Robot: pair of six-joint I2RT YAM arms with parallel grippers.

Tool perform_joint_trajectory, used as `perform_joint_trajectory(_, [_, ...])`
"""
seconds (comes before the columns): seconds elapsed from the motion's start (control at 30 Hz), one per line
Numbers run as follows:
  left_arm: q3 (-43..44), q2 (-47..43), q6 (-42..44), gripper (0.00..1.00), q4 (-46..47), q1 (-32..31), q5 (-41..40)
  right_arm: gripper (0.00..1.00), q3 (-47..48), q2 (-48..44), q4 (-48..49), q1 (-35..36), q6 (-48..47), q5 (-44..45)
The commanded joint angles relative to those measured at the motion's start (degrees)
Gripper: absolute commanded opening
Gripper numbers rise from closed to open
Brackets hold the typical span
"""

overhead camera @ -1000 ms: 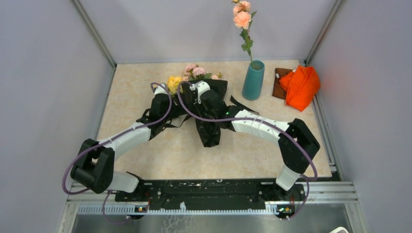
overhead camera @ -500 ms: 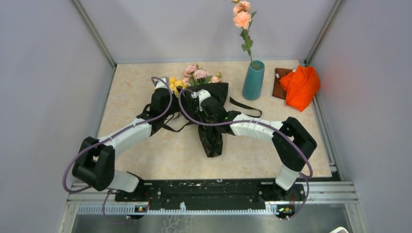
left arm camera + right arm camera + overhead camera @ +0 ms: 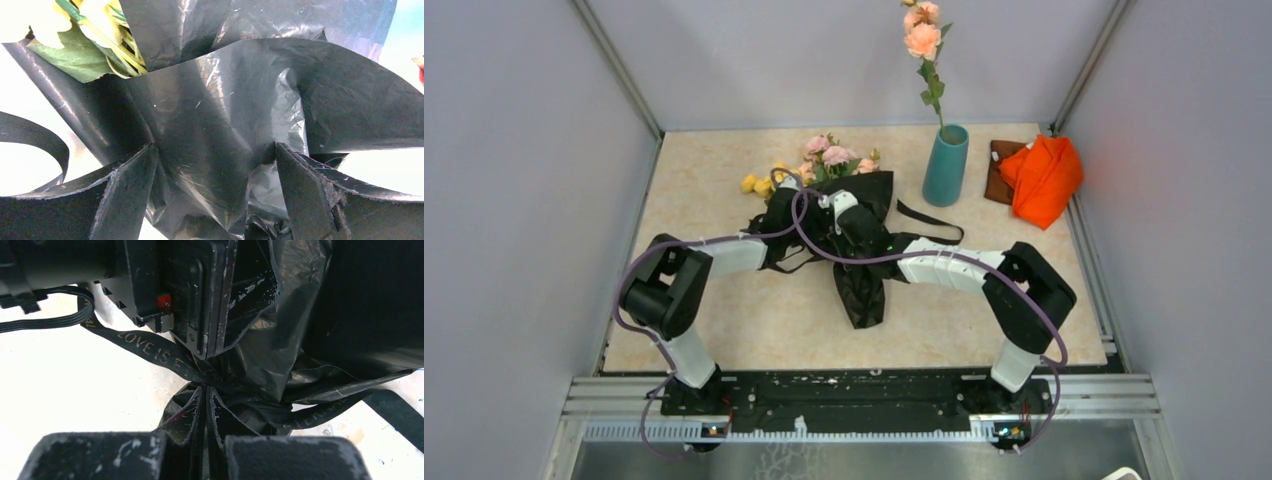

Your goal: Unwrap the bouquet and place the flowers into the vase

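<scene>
The bouquet [image 3: 839, 190] lies mid-table. Its pink flowers [image 3: 829, 155] and yellow ones [image 3: 759, 184] point away from me, and its black wrapping sheet [image 3: 862, 285] trails toward me. My left gripper [image 3: 789, 215] reaches in from the left. In the left wrist view it [image 3: 215, 155] stands open, with a bulge of the wrapping [image 3: 220, 115] between its fingers [image 3: 125, 192]; leaves and yellow stems [image 3: 105, 40] show at the top left. My right gripper [image 3: 206, 390] is shut on the black ribbon [image 3: 150, 347] at its knot. The teal vase [image 3: 945, 166] stands upright at the back right.
A tall peach rose [image 3: 922, 40] stands in the vase. An orange cloth [image 3: 1044, 178] lies on a brown piece [image 3: 998, 160] in the back right corner. Loose ribbon ends [image 3: 929, 218] lie on the table between the bouquet and the vase.
My left arm has folded in, its elbow now closer to the table's middle, and its gripper has shifted right into the wrapping, which uncovers the yellow flowers. The right gripper has held its place.
</scene>
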Motion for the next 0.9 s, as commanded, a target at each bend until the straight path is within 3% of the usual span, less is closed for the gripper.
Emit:
perform_joint_trajectory(0.0, [2.28,2.92,-0.73,0.93,1.65,-0.39,1.37,0.00,0.01,-2.75,3.28,0.72,0.58,-0.72])
perform_joint_trajectory(0.47, [3.49,7.62,-3.28,0.91,-1.60,-0.37,-1.71,0.00,-1.36,-11.45,-0.02,1.70,0.14,0.65])
perform_joint_trajectory(0.87, [2.59,7.40,-3.70,0.91,-0.33,-0.33,-1.55,0.00,-2.41,-24.64,-5.23,3.07,0.28,3.97])
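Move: The left hand's spread fingers straddle the bouquet's black wrap, whose middle is about 2 cm ahead, 1 cm right and 3 cm below. The yellow flowers lie about 9 cm ahead and 9 cm left, the pink ones some 13 cm ahead and 5 cm right. From the shut right hand the tied waist is about 2 cm back, 3 cm right and 3 cm below; the loose ribbon tail lies about 8 cm ahead and 20 cm right, 7 cm lower. Shut right fingertips stay on the wrap beside the tied waist at first, then come free and climb about 9 cm, speeding up while drawing back some 3 cm and a little right, tipping up roughly 10 degrees. The left hand, still wide open around the wrap above the tie, settles slightly lower and forward, then holds there. ##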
